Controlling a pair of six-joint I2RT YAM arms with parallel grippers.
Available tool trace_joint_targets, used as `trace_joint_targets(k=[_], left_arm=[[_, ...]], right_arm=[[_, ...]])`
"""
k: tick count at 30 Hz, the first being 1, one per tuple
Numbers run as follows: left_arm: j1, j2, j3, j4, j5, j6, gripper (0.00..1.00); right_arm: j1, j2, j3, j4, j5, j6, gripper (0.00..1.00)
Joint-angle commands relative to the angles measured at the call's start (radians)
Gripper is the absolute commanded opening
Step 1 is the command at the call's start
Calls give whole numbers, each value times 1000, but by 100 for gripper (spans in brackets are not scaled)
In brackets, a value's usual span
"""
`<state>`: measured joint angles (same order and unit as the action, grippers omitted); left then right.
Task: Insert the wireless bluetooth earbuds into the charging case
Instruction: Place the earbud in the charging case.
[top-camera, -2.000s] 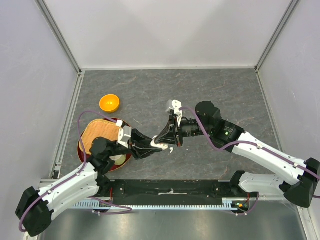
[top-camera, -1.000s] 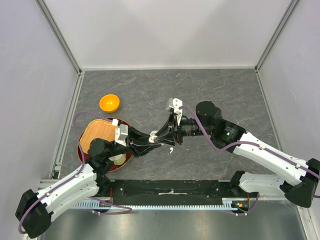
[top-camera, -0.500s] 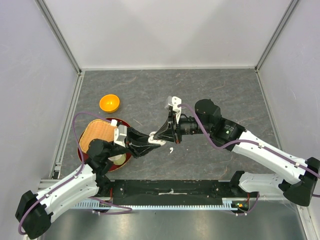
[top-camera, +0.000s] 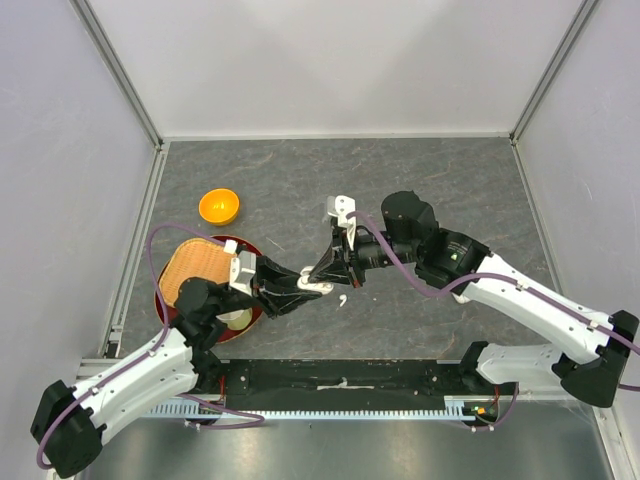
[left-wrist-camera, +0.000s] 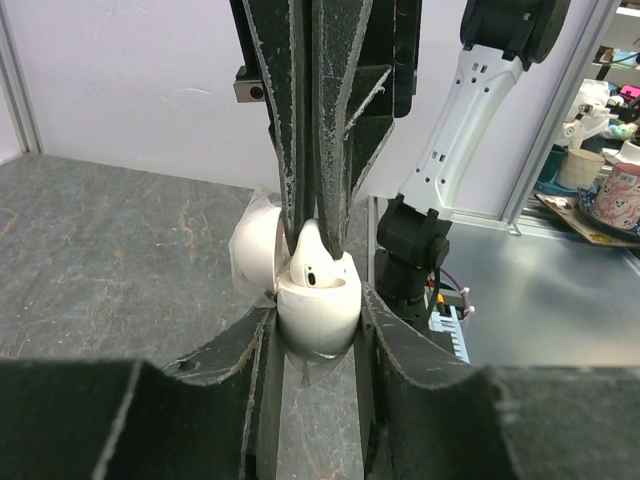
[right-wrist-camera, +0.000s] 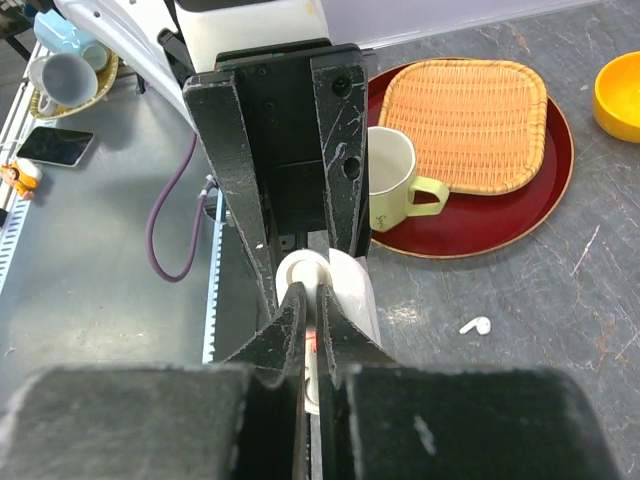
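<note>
My left gripper (left-wrist-camera: 316, 310) is shut on the white charging case (left-wrist-camera: 318, 305), which sits upright with its lid (left-wrist-camera: 255, 250) hinged open. From the right, my right gripper (left-wrist-camera: 312, 215) reaches in nearly level, shut on a white earbud (left-wrist-camera: 315, 265) whose lower part sits in the case's mouth. In the right wrist view the earbud (right-wrist-camera: 311, 291) shows as a white sliver between my fingertips (right-wrist-camera: 296, 300) over the case (right-wrist-camera: 350, 290). From the top view both grippers meet at the case (top-camera: 316, 287). A second earbud (top-camera: 342, 299) lies loose on the table beside them (right-wrist-camera: 476, 325).
A red round tray (top-camera: 165, 300) at the left holds a wicker basket (top-camera: 200, 268) and a pale mug (right-wrist-camera: 390, 175). An orange bowl (top-camera: 219, 206) stands behind it. Metal rails frame the grey table.
The right gripper's fingers have closed in on the earbud at the case's mouth, and the right arm has shifted slightly left. The left arm holds the case in place.
</note>
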<state>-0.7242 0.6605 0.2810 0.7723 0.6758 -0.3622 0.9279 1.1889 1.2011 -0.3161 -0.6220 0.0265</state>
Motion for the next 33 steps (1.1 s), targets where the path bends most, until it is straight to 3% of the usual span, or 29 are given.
trace_joint_targets(k=[1, 13, 18, 23, 33], left_arm=[[-6, -1, 30, 55, 38, -1, 2], [-6, 25, 35, 71, 44, -4, 2], [-4, 40, 40, 79, 47, -4, 2], [-4, 50, 38, 79, 47, -3, 2], [-6, 45, 30, 75, 42, -1, 2]], right_arm=[[-3, 21, 54, -73, 10, -82, 5], [2, 46, 72, -117, 13, -119, 9], [6, 51, 72, -117, 25, -119, 17], [5, 38, 74, -115, 61, -120, 31], [5, -14, 89, -81, 137, -105, 42]])
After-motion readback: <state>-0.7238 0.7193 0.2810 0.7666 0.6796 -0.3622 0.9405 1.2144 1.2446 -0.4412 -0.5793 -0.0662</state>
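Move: The charging case sits open in the left fingers, its middle about 1 cm to the right of the left hand and 1 cm higher. From the right hand, which pinches an earbud at its mouth, the case is about 1 cm left and 2 cm below. The loose earbud on the table lies about 7 cm farther out than the right hand, 4 cm to its right and 25 cm down; the mug is about 4 cm farther out, 19 cm left and 22 cm down. The right fingers let go of the earbud at the case, opening to roughly two-fifths and ending either side of it. Before and during this, the right hand sinks nearly 2 cm and tips its fingertips about 5 degrees further down. The left hand keeps its grip on the case and carries it down alongside at about the same pace. ##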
